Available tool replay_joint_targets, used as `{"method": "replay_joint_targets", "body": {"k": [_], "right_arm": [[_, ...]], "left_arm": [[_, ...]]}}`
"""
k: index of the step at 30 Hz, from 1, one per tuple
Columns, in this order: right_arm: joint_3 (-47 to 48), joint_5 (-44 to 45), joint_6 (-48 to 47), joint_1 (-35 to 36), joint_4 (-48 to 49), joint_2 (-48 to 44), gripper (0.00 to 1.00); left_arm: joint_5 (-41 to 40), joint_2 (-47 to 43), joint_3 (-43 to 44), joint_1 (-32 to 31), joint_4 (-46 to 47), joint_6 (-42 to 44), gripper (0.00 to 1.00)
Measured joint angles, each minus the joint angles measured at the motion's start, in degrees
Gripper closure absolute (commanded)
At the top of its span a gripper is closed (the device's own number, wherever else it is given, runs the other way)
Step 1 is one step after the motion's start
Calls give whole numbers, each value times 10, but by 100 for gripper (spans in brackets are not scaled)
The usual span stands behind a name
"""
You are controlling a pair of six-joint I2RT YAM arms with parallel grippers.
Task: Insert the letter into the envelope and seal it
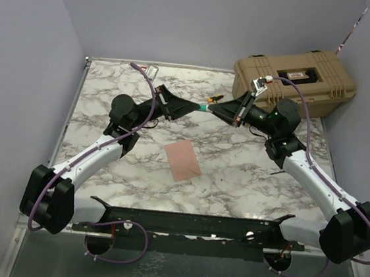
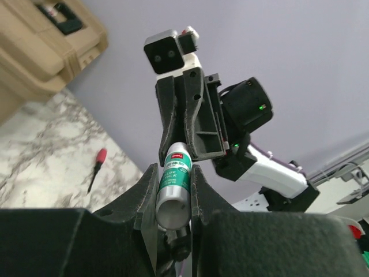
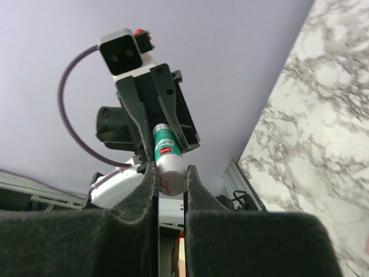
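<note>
A glue stick (image 1: 205,107) with a green label, silver body and white cap is held in the air between both grippers, above the back of the table. My left gripper (image 2: 174,172) is shut on its silver end (image 2: 173,199). My right gripper (image 3: 170,171) is shut on its white cap end (image 3: 170,170). In the top view the left gripper (image 1: 190,106) and the right gripper (image 1: 220,109) meet tip to tip. One flat salmon-tan rectangular paper (image 1: 183,160) lies on the marble table. No flap shows on it, so I cannot tell whether it is the letter or the envelope.
A tan hard case (image 1: 297,81) stands at the back right. A red-handled screwdriver (image 2: 97,167) lies on the marble near it. A black frame (image 1: 189,222) spans the near edge between the arm bases.
</note>
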Motion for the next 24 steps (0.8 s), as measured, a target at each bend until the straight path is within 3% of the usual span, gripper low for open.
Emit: {"method": "replay_joint_targets", "body": {"k": [2, 6, 10, 14, 24], "right_arm": [[-17, 16, -9, 0, -22, -11, 100], [-53, 51, -29, 4, -74, -40, 100], [-90, 90, -40, 21, -116, -81, 100], [-136, 136, -27, 22, -155, -115, 100], [-240, 275, 29, 10, -217, -112, 100]], "left_arm": [[2, -7, 0, -2, -52, 27, 90], [1, -17, 0, -13, -138, 79, 33], [-1, -15, -14, -31, -212, 124, 9], [-31, -15, -22, -35, -293, 168, 1], [-196, -32, -21, -32, -495, 256, 1]]}}
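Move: Between my two hands I hold the glue stick, its middle about 2 cm to the right of my left hand and 2 cm to the left of my right. The envelope lies flat about 36 cm below, some 5 cm ahead and 2 cm left of my left hand, or 5 cm ahead and 7 cm left of my right. From my right hand, the yellow pliers are about 32 cm ahead and 4 cm right, the tan case 33 cm ahead and 31 cm right. I open my left fingers wide to let go of the glue stick's end while both hands sink roughly 20 cm towards the envelope's level. My right hand keeps its grip and carries the stick down, drifting about 7 cm to my right. Late on, my left eases away leftward; both wrists swing some 45 degrees, bringing the fingers round to forward and downward. ##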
